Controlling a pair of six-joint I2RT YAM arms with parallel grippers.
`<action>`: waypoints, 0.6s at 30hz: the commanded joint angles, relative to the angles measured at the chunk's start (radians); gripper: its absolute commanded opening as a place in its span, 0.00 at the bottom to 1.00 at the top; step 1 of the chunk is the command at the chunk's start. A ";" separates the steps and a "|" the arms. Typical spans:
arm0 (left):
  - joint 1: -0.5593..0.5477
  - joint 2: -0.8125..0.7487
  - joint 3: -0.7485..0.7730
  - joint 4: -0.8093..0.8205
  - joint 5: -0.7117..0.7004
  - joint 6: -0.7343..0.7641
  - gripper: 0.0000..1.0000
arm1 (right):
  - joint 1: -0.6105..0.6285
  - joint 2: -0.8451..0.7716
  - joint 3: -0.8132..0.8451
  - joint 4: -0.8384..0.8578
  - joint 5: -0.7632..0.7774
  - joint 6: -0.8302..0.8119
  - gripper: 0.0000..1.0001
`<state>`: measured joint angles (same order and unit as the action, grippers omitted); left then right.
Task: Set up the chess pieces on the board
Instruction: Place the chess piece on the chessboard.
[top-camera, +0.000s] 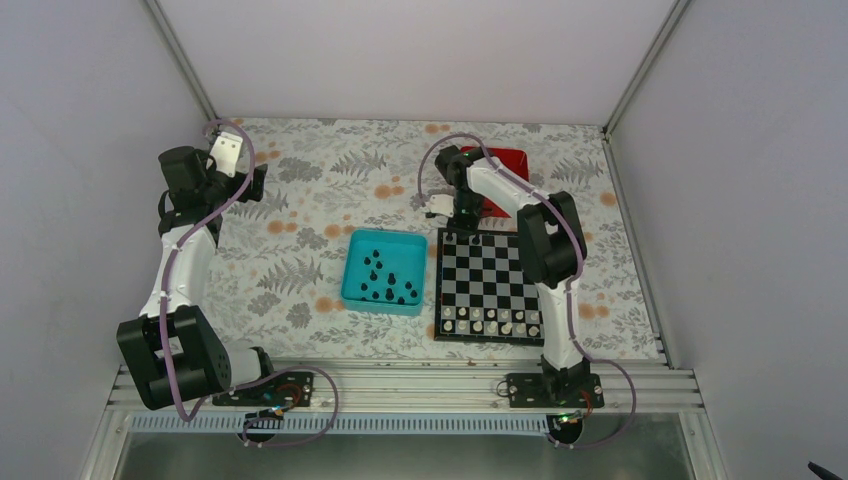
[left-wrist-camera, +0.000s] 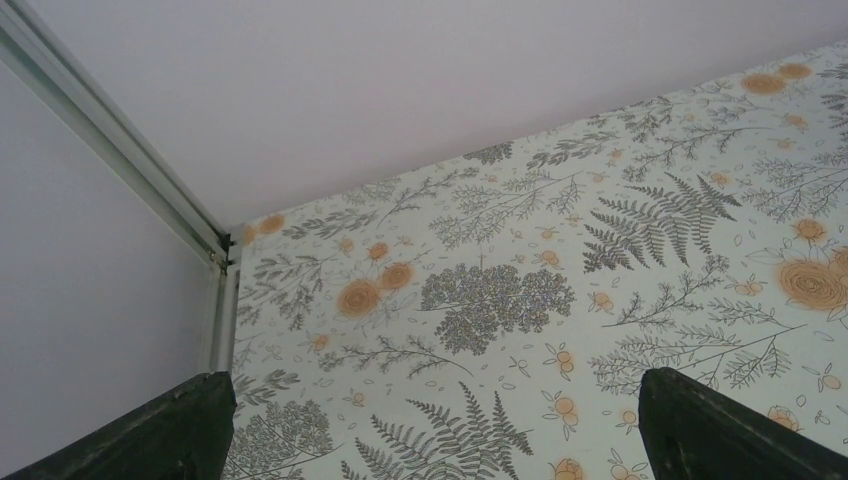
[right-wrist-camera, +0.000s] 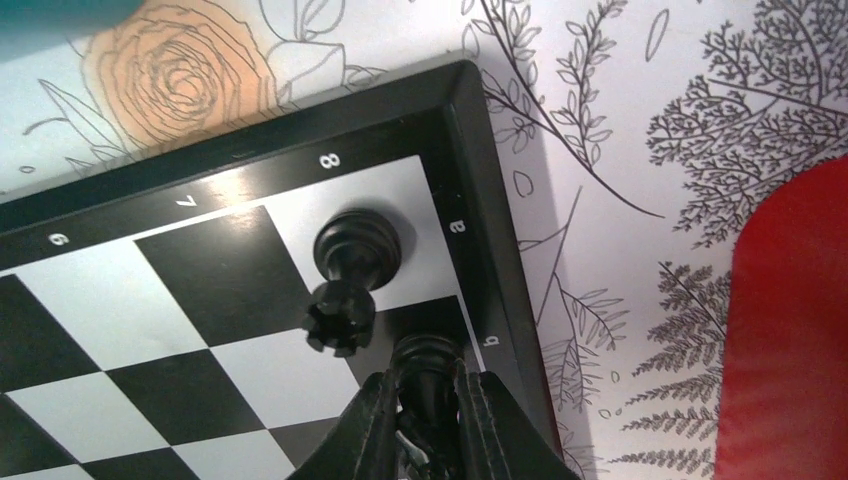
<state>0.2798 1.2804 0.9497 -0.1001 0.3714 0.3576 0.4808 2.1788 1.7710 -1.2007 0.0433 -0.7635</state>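
The board (top-camera: 488, 285) lies right of centre, pale pieces along its near rows. My right gripper (top-camera: 466, 226) hangs over its far left corner, shut on a black chess piece (right-wrist-camera: 427, 378) whose base sits on the dark square by the letter b. A black rook (right-wrist-camera: 352, 262) stands on the corner square (right-wrist-camera: 400, 210) beside it. Several more black chess pieces (top-camera: 385, 281) lie in the teal tray (top-camera: 384, 270). My left gripper (top-camera: 232, 150) is at the far left, open over bare cloth; its fingers (left-wrist-camera: 700, 430) hold nothing.
A red tray (top-camera: 502, 175) sits behind the board, partly hidden by the right arm, and shows at the right edge of the right wrist view (right-wrist-camera: 795, 330). Floral cloth (top-camera: 310, 250) covers the table. White walls and metal rails enclose it.
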 joint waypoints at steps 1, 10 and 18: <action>0.010 -0.014 0.005 -0.002 0.018 -0.002 1.00 | -0.009 0.011 0.005 -0.001 -0.050 -0.025 0.11; 0.012 -0.010 0.005 0.001 0.023 -0.002 1.00 | -0.011 0.014 -0.003 -0.010 -0.042 -0.018 0.17; 0.012 -0.010 0.003 0.002 0.022 -0.002 1.00 | -0.012 -0.061 0.036 -0.041 -0.021 -0.008 0.41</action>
<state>0.2852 1.2804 0.9497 -0.1005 0.3725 0.3580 0.4759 2.1777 1.7718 -1.2072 0.0231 -0.7738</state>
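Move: The black knight is already between my right fingers, over its square b8, which is straight below my right hand by about 3 cm. The rook on a8 stands about 3 cm to the left and level with it, and the c8 piece about 3 cm to the right, also level. The red box's middle lies some 13 cm ahead and 7 cm right. From my left hand, that square is roughly 45 cm to the right, 4 cm back and 22 cm down. I hold my right hand where it is, fingers pointing straight down over b8, for about half the time still gripping the knight. Then, without lifting or turning, I spread the fingers to roughly a third open, so that both pads come off the knight's sides and it is let go. ##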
